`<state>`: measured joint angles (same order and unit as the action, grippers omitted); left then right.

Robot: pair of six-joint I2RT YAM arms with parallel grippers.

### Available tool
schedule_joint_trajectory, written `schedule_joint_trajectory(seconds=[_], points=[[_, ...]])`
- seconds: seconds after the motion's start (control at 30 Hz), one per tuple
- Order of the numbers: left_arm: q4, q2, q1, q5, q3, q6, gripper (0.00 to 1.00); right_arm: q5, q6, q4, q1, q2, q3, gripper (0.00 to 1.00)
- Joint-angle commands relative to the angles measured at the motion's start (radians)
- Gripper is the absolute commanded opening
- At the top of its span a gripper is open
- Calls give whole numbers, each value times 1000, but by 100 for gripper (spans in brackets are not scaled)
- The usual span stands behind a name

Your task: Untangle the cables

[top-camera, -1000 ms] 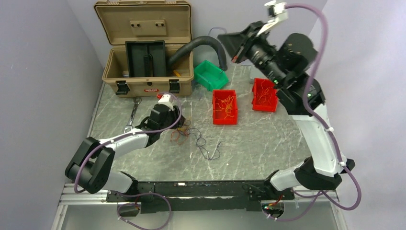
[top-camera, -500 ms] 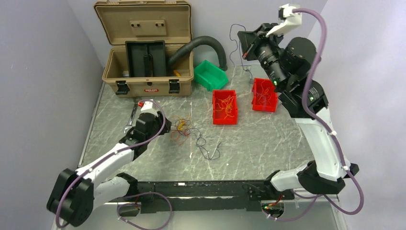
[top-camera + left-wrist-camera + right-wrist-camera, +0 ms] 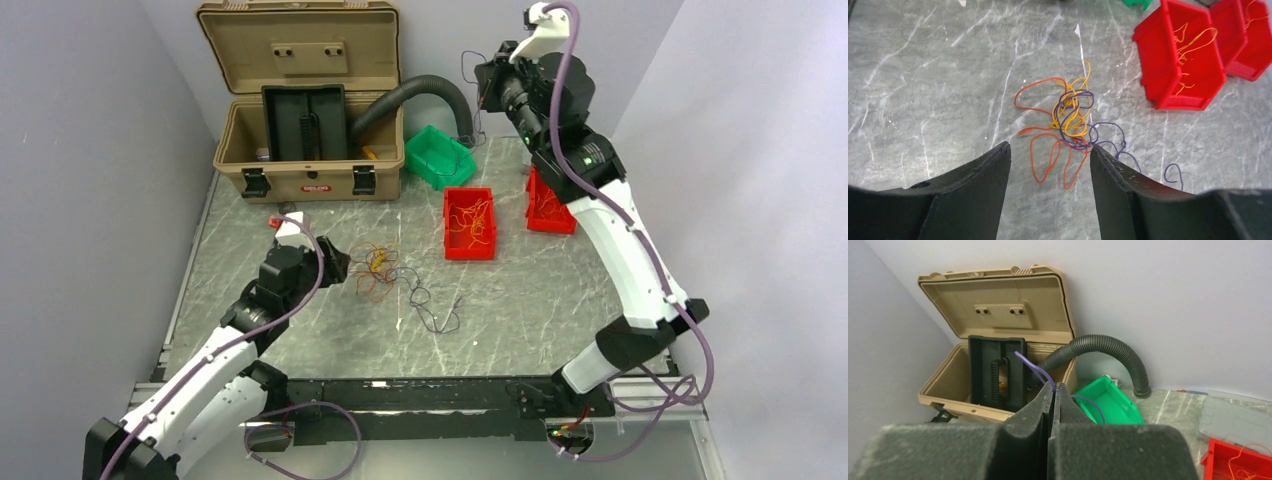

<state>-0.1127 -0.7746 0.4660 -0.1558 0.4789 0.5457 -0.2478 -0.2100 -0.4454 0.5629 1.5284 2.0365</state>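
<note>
A tangle of thin orange, yellow and purple cables point(image 3: 1068, 117) lies on the marble table, left of centre point(image 3: 380, 270). A loose dark cable point(image 3: 437, 317) trails from it toward the near side. My left gripper point(image 3: 1050, 150) hovers just left of the tangle point(image 3: 338, 266). It is open, with nothing between its fingers. Its right fingertip point(image 3: 1098, 155) is at the tangle's edge. My right gripper point(image 3: 1054, 386) is raised high at the back point(image 3: 487, 85). It is shut on a thin purple cable point(image 3: 1032, 367) that dangles below it point(image 3: 478, 120).
An open tan toolbox point(image 3: 300, 150) stands at the back left, with a black corrugated hose point(image 3: 425, 90) beside it. A green bin point(image 3: 440, 155) sits under the right gripper. Two red bins point(image 3: 469, 245) point(image 3: 550, 222) hold orange and yellow wires.
My left gripper has pulled back left off the tangle and its jaws have spread wider. My right arm has swung left toward the back wall, still shut on the purple cable.
</note>
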Motion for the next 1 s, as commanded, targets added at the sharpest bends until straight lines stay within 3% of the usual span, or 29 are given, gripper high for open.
schedule_joint_trajectory(seconds=[0.0,0.23,0.57,0.97], points=[[-12,69,0,-18,-6,-21,64,35,-1,87,-21,69,63,0],[-50,96,0,8,10,-21,67,57,-3,145,-63,195,140,0],[-64,140,0,9,25,-35,99,103,-7,208,-128,306,198,0],[-83,127,0,-21,54,-46,99,207,-52,323,-180,502,281,0]])
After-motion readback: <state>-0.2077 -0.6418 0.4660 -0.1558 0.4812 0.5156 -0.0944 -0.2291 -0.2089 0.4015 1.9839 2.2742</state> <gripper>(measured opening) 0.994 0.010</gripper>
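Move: The right hand, holding the purple cable high, has the green bin about 22 cm ahead, 3 cm left and 48 cm below; the near red bin is almost straight beneath, 2 cm ahead, 1 cm right and 50 cm down, and the toolbox 20 cm ahead and 40 cm left. For the left hand, the cable tangle lies some 8 cm ahead, 8 cm right and 14 cm below. Right hand carries the purple cable about 16 cm forward and 6 cm down towards the green bin; left fingers open wide. ##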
